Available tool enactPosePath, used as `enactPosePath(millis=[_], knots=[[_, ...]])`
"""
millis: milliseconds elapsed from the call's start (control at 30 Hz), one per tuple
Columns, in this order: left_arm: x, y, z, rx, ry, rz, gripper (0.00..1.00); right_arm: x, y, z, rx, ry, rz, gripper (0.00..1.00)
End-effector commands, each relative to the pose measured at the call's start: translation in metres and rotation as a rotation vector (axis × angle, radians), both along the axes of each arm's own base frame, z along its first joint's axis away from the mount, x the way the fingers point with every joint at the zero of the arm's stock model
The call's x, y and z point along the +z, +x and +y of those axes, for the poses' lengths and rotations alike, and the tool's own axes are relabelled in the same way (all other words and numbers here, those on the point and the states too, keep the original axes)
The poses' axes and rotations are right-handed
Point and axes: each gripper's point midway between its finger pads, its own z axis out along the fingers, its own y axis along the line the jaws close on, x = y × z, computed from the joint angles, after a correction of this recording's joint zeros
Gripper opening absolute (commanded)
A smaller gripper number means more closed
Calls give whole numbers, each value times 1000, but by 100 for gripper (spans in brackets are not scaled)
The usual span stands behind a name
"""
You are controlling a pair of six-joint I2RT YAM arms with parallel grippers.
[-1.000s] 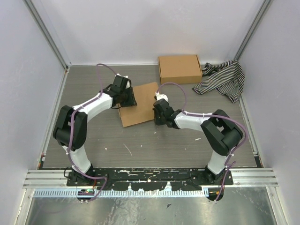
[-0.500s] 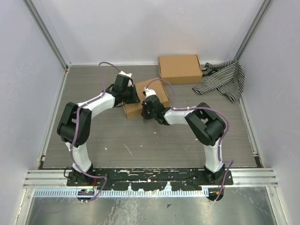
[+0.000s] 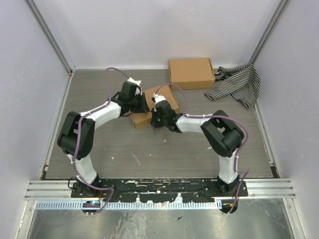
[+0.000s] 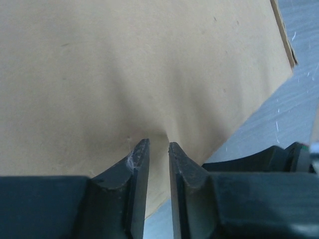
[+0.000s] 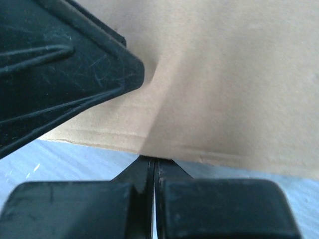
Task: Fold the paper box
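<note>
The paper box [image 3: 158, 99], plain brown cardboard, sits mid-table between my two grippers and looks folded into a compact box. My left gripper [image 3: 141, 103] is at its left side. In the left wrist view its jaws [image 4: 155, 145] stand a narrow gap apart, tips against a broad cardboard panel [image 4: 124, 74], with nothing visibly pinched. My right gripper [image 3: 155, 119] is at the box's near edge. In the right wrist view it [image 5: 153, 160] is shut, tips right at the lower edge of the cardboard [image 5: 224, 89]. The left gripper's black body [image 5: 60, 64] shows at upper left there.
A second, fully formed brown box [image 3: 191, 73] stands at the back, with a black-and-white striped cloth [image 3: 237, 85] to its right. Pale walls close in the table on three sides.
The cardboard went from a wider, raised sheet to a smaller folded shape. The right arm swung left up to the box, and the left jaws narrowed.
</note>
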Motion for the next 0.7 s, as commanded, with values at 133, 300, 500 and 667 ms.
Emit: enactPosePath(millis=[133,300,500,667], knots=[[48,-69,25,-17,56,79,52,105,-32,-3,88,122,-157,2],[93,-88,60,94,104,14,65,157,-32,-46,-57,76,-255,16],[86,-131,106,235,160,24,72,167,1,-98,-183,-1,-153,62],[74,-166,129,280,159,31,74,169,32,-132,-280,-51,-176,63]])
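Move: The folded paper box's middle is roughly 3 cm ahead of the left hand, 4 cm to its right and 3 cm below; from the right hand it is about 9 cm straight ahead, slightly lower. The closed carton stands some 30 cm ahead of the right hand and 21 cm to its right, and the striped cloth about 23 cm ahead of that hand and 43 cm to its right. Both hands leave the box, opening: left some 14 cm back, leftward, up; right about 17 cm up, rightward. ##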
